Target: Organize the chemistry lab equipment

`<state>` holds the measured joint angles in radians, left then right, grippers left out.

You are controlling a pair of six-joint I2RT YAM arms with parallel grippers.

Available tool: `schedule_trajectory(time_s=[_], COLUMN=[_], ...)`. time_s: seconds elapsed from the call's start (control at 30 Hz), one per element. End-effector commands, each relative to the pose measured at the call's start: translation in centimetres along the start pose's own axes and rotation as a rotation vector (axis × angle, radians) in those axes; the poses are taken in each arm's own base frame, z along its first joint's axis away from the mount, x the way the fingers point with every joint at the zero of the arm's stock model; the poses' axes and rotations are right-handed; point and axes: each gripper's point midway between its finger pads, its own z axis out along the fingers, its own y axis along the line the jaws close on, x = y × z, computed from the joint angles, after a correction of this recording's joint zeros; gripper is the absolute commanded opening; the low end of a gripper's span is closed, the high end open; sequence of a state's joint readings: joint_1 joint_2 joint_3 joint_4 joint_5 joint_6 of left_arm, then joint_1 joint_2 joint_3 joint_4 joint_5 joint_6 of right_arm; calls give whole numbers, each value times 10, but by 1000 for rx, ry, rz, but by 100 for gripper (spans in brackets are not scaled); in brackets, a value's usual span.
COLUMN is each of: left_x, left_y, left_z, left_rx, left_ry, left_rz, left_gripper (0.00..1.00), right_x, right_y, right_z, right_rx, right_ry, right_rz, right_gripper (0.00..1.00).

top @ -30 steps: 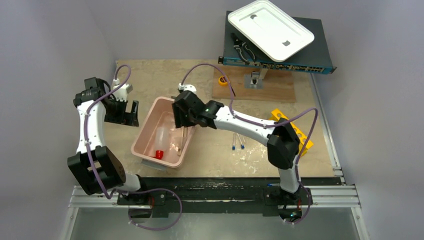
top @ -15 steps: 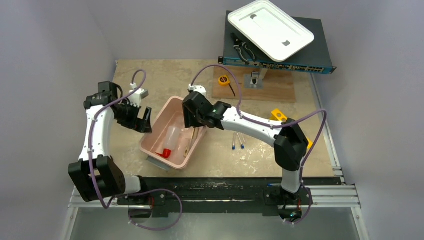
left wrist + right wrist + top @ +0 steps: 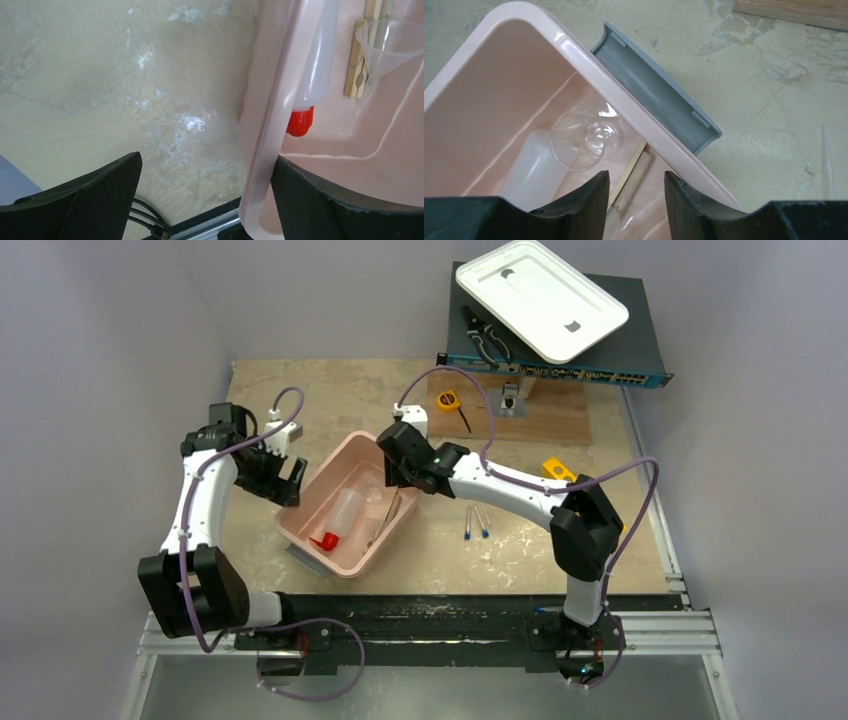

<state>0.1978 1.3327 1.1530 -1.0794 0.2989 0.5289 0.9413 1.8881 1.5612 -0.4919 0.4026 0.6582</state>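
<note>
A pink bin (image 3: 325,462) holds the translucent squeeze bottle (image 3: 343,514) with its red nozzle (image 3: 300,121), slim wooden sticks (image 3: 634,172) and a clear funnel (image 3: 583,141). Two thin tubes with blue tips (image 3: 475,522) lie on the table right of the bin. Most of the yellow rack (image 3: 553,471) is hidden by my right arm. My left gripper (image 3: 287,480) is open wide, its jaws either side of the bin's left wall (image 3: 262,150). My right gripper (image 3: 397,485) hangs over the bin's right rim (image 3: 624,90), jaws partly open above the sticks, nothing between them.
A grey curved piece (image 3: 654,100) sits against the bin's outer wall. At the back stand a wooden board (image 3: 545,415), a yellow tape measure (image 3: 447,400), a blue-edged black box (image 3: 610,350) with a white tray (image 3: 540,295), and black-handled pliers (image 3: 485,340).
The bin has slid right and turned. Both grippers moved right with it, the left one closing in on its left wall. The right jaws have narrowed.
</note>
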Motion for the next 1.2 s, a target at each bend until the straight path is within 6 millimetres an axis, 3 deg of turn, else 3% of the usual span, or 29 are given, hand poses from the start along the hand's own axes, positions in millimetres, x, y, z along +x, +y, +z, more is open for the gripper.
schedule_trajectory(time_s=[0.0, 0.17, 0.4, 0.5, 0.67, 0.8, 0.97, 1.17], left_x=[-36, -70, -99, -102, -108, -116, -110, -106], left_y=[37, 32, 32, 29, -4, -15, -16, 8], left_z=[-6, 0, 8, 3, -35, -65, -78, -89], left_rx=[-160, -163, -190, -176, -75, -73, -60, 12], left_ry=[-56, -83, -97, -107, -185, -265, -279, -359], left_rz=[-16, 15, 19, 17, -5, -12, -65, -269], left_gripper=[97, 96, 96, 98, 100, 100, 100, 100], right_x=[3, 2, -22, -32, -38, -17, 20, 38], right_y=[-28, -29, -29, -44, -85, -137, -188, -215], right_z=[-20, -32, -68, -91, -112, -91, -56, -25], right_rx=[62, 34, -3, 11, 44, 132, 259, 303], right_ry=[-24, -29, -72, -115, -160, -120, -52, -3], right_rz=[28, 54, 79, 96, 164, 213, 228, 243], right_gripper=[44, 45, 46, 47, 50, 49, 46, 45])
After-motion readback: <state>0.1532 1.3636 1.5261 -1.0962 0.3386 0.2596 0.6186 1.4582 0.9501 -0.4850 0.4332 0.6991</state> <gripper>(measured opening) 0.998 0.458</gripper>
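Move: The pink box's middle lies about 16 cm to the left hand's right, 2 cm back and a little below; from the right hand it is some 11 cm left and 6 cm back. Inside it, the red-capped bottle is roughly 15 cm right and 5 cm back of the left hand, the wooden sticks about 3 cm left and 9 cm back of the right hand. The blue-capped tubes lie some 17 cm right, 8 cm back and 12 cm below the right hand. The pink box's left wall still lies between the left hand's open fingers; that hand pushes it forward some 8 cm, right finger inside the rim, then lifts off. The right hand, at the far end wall, draws back and right a few centimetres, then arcs up over the rim and down towards the blue-capped tubes, over 20 cm rightward in all, turning clockwise, finger gap unchanged. ##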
